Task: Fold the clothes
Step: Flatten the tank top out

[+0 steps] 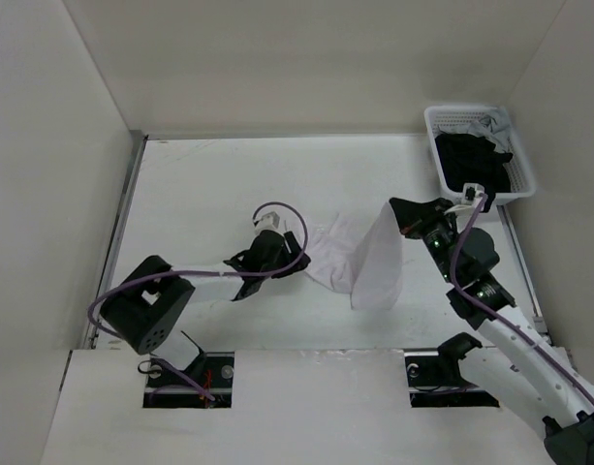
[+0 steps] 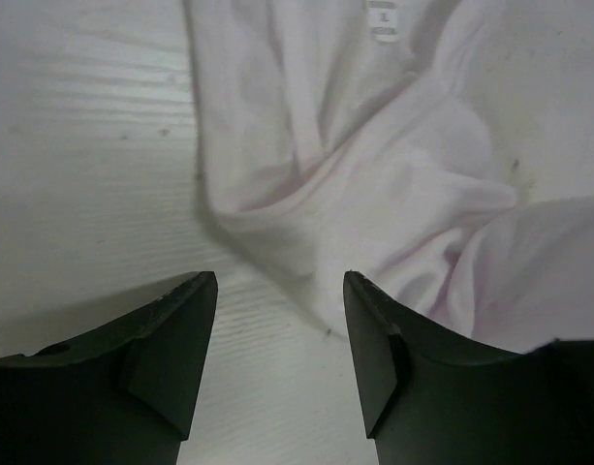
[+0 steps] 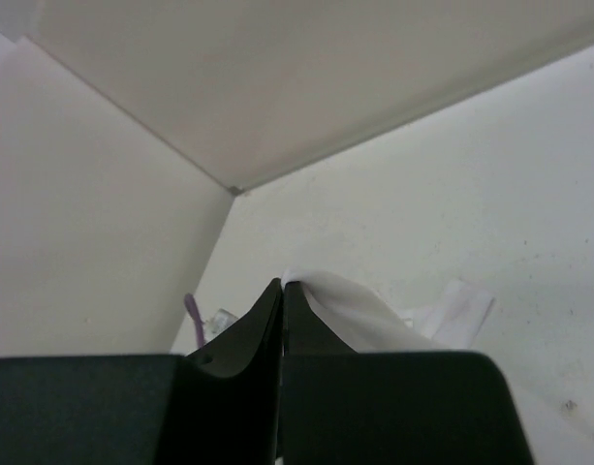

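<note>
The clothes point(image 1: 359, 260), one thin white wrinkled garment, lie mid-table, and their right part is lifted into a hanging sheet. My right gripper point(image 1: 401, 219) is shut on that raised edge. In the right wrist view the white cloth point(image 3: 359, 312) comes out of the closed tips point(image 3: 282, 284). At the garment's left edge my left gripper point(image 1: 289, 254) is low over the table and open. In the left wrist view its fingers point(image 2: 280, 291) stand apart at the edge of the crumpled clothes, the left finger over bare tabletop, the right one at the cloth.
A white lattice basket point(image 1: 461, 109) holding black garments point(image 1: 476, 160) stands at the back right corner, close behind the right arm. White walls enclose the table at the left, back and right. A purple cable point(image 1: 277, 208) loops over the left wrist.
</note>
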### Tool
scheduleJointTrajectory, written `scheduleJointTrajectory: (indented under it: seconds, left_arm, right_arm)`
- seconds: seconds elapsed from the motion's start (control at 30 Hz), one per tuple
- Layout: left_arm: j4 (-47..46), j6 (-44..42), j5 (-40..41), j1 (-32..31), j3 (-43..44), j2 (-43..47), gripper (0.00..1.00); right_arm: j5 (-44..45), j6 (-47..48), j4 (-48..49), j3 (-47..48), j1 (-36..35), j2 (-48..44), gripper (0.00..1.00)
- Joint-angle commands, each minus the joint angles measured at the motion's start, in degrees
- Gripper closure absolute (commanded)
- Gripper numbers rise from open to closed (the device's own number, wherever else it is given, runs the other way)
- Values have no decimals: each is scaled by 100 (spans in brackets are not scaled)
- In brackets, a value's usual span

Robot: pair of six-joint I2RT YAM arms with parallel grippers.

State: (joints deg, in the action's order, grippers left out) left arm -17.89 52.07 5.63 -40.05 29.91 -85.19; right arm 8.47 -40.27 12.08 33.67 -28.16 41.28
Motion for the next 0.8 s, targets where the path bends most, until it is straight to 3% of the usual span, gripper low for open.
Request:
scheduleJointTrajectory:
  seconds: [0.0, 0.07, 0.1, 0.17, 0.23, 0.33, 0.43, 0.53, 0.63, 0.77]
  left_arm:
    - [-645, 22, -9, -112, 418, -506, 45]
    - [-821, 14, -123, -95, 699, -980, 49]
    - [-882, -4, -141, -95, 848, -1208, 57]
    - [-883, 83, -71, -7, 1069, -1509, 84]
    - [-883, 241, -27, 221, 1000, -1144, 96]
    - [-673, 102, 297, 458, 684, 164, 98]
    - [387, -284, 623, 844, 699, 1825, 98]
    - [1417, -531, 685, 1240, 1226, 2804, 97]
    - [1963, -750, 642, 1294, 1911, 2930, 96]
    - [2404, -1093, 615, 1206, 2799, 2088, 95]
  right_arm:
    - [-266, -174, 410, -53, 166, -181, 100]
    - [-354, -209, 427, -115, 219, -190, 100]
    - [-390, -227, 436, -133, 228, -190, 100]
    - [-434, -236, 410, -141, 228, -199, 100]
    - [-521, -218, 340, -133, 193, -260, 100]
    - [-644, -148, 15, -150, 149, -488, 100]
    - [-872, -174, -345, -203, -96, -804, 100]
    - [-1049, -183, -662, -168, -544, -1112, 100]
    - [-1075, -174, -925, -176, -1027, -1367, 100]
    - [-769, -393, -1208, -658, -1511, -1543, 100]
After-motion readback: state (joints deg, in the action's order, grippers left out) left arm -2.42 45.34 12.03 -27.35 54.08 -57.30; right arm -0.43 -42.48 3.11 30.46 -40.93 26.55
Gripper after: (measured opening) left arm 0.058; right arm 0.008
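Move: The left end of the tank top, lying bunched on the table, is about 4 cm ahead of the left hand, 4 cm to its right and 3 cm below. The corner already held up by the right hand is some 17 cm to the left hand's right, about level ahead and 27 cm higher. From the right hand, that left end is roughly 13 cm left, 3 cm ahead and 29 cm down; the white basket stands about 21 cm ahead, 22 cm right and 25 cm below. Forward and to the right, low over the table, the left hand slips about 5 cm onto the tank top's left end and pinches it shut, then sweeps it steeply up some 30 cm and leftward, fingers tipping upward. The right hand keeps its grip on the raised corner and, late on, draws it back and a little left, turning counter-clockwise. ##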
